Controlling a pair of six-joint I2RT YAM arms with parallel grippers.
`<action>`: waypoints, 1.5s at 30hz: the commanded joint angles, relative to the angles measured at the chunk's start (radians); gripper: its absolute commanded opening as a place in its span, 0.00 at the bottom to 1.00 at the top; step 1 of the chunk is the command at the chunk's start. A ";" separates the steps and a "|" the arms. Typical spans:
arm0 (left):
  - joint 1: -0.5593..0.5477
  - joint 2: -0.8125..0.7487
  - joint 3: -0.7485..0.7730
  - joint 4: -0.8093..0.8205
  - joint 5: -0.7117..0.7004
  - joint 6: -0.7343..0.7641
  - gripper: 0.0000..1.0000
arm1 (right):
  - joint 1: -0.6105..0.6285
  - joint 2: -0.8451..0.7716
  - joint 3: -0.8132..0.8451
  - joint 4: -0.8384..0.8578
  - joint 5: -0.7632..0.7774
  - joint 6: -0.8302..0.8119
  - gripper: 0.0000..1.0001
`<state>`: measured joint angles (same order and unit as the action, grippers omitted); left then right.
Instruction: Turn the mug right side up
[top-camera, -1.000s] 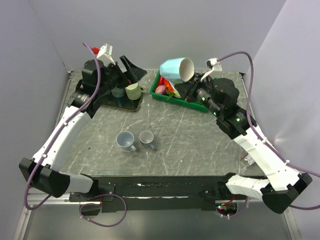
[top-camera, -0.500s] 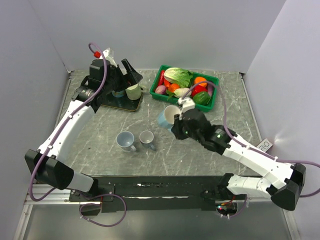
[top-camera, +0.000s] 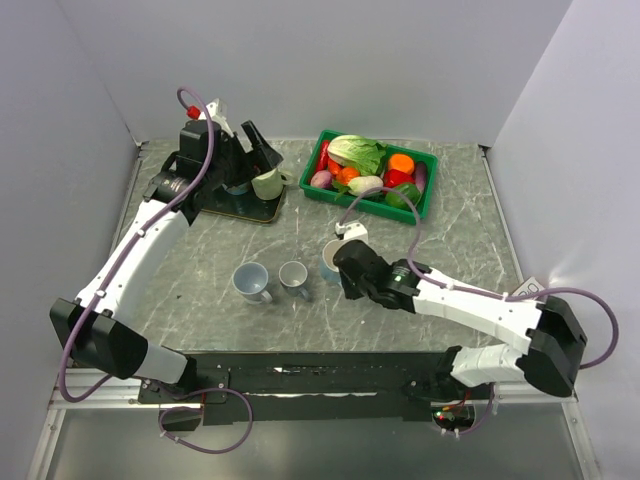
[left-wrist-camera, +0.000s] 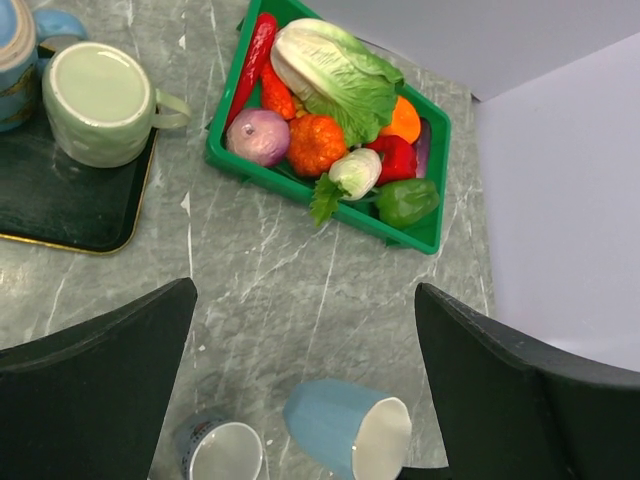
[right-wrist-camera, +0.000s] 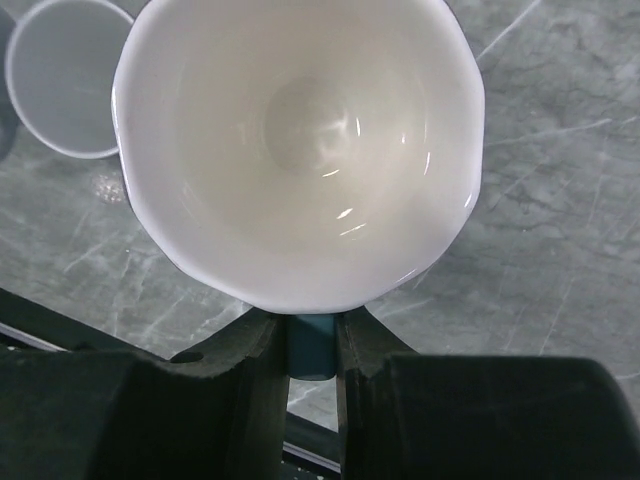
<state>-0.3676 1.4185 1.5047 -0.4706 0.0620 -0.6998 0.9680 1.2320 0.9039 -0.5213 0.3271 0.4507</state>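
Observation:
The mug is light blue outside and white inside. It hangs tilted low over the middle of the table, its mouth turned toward the right arm. My right gripper is shut on its blue handle, and the right wrist view looks straight into the white bowl of the mug. The left wrist view shows the mug from above, nearly on its side. My left gripper stands open and holds nothing, high over the back-left tray; its fingers frame that view.
A dark tray at the back left carries an upside-down pale green mug and a blue mug. A green basket of vegetables stands at the back. Two upright cups stand left of the held mug.
The right arm has swung the mug down from high over the basket to the table's middle, beside the two cups. The left arm shifted a little and stays open.

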 joint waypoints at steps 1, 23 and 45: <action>0.009 -0.026 0.025 -0.034 -0.030 0.010 0.96 | 0.024 0.050 0.059 0.063 0.105 0.068 0.00; 0.029 -0.067 -0.066 -0.083 -0.080 0.008 0.96 | 0.057 0.319 0.230 -0.060 0.082 0.218 0.00; 0.033 0.005 -0.032 -0.062 -0.091 0.010 0.96 | 0.107 0.219 0.184 -0.132 0.084 0.252 0.80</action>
<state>-0.3397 1.4109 1.4357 -0.5652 -0.0074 -0.6994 1.0637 1.5452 1.0679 -0.5987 0.3592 0.6624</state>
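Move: The right hand holds the upright blue mug by its handle. Its place on the table is some 5 cm ahead, 6 cm left and 5 cm below the hand. The small mug stands about 7 cm left and 2 cm nearer than that spot, and the big grey mug about 8 cm farther left again, 2 cm nearer. From the left hand the spot lies some 14 cm back, 11 cm right and 26 cm down. Right hand lowers the mug about 5 cm, carries it left beside the small mug, opens; left hand sinks 5 cm. ##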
